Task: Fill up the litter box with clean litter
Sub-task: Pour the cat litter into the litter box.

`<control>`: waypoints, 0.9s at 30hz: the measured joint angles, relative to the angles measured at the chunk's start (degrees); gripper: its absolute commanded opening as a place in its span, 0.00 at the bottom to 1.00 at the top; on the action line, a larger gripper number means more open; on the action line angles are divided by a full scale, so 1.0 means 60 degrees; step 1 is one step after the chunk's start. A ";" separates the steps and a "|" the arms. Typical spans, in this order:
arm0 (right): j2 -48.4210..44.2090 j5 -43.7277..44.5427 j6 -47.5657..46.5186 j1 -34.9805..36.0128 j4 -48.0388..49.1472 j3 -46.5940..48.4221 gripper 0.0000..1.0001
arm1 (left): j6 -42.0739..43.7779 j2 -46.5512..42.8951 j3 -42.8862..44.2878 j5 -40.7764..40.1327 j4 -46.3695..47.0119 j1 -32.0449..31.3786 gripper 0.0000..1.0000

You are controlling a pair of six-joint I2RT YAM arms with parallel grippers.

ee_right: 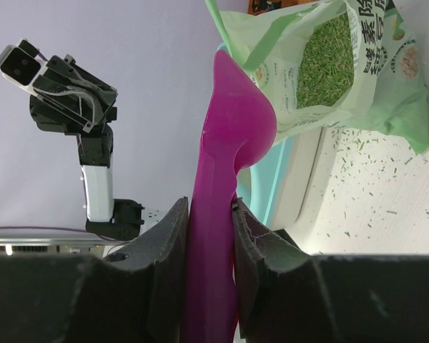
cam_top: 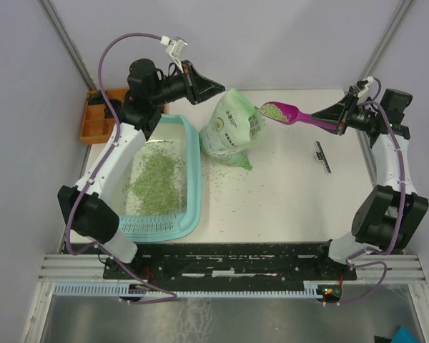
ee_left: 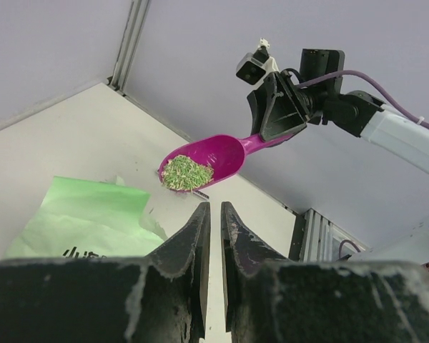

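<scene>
The teal litter box (cam_top: pixel 194 209) lies at the table's left with a patch of pale green litter (cam_top: pixel 157 179) on its floor. My right gripper (cam_top: pixel 341 120) (ee_right: pixel 211 204) is shut on the handle of a magenta scoop (cam_top: pixel 293 113) (ee_right: pixel 229 136). The scoop is held level in the air, right of the open litter bag (cam_top: pixel 232 130) (ee_right: pixel 375 86), and holds a heap of litter (ee_left: pixel 186 173). More litter (ee_right: pixel 327 57) shows inside the bag. My left gripper (cam_top: pixel 216 88) (ee_left: pixel 215 206) hovers just left of the bag's top, its jaws nearly together with nothing between them.
An orange compartmented tray (cam_top: pixel 96 123) sits at the back left, behind the litter box. A small black strip (cam_top: pixel 322 156) lies on the table at the right. Loose granules are scattered on the table around the bag.
</scene>
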 measured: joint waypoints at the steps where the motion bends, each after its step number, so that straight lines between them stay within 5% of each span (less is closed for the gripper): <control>1: -0.0004 0.0004 0.0113 0.0000 0.0047 0.0029 0.02 | 0.0004 -0.0015 0.0000 -0.0018 -0.0007 0.0000 0.17; 16: -0.0288 0.0025 0.1840 0.0911 0.1260 0.1093 0.02 | 0.0306 -0.0153 0.0000 -0.0109 -0.0215 0.0135 0.17; 27: -0.0044 0.0579 0.2441 0.3093 0.1770 0.1898 0.02 | 0.0488 -0.1410 -0.0809 -0.1075 -0.0259 0.0710 0.18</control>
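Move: The litter box, where the scoop's load is to go, has its middle roughly 55 cm to the right hand's left, about level with it in reach and some 27 cm below. In between stands the litter bag, around 29 cm left, 10 cm ahead and 18 cm lower. A black tool lies about 8 cm ahead, 3 cm right and 30 cm down. From the empty left hand the litter box is some 21 cm left, 2 cm back and 36 cm below. The loaded pink scoop, still gripped by its handle in the right hand, is first lifted beside the bag, then swept left over the bag's top towards the litter box, gaining speed. In all it goes about 11 cm left and 8 cm up, turning some 15 degrees counter-clockwise. Late on, the left hand draws away left by about 5 cm, rising slightly ahead of the scoop. ##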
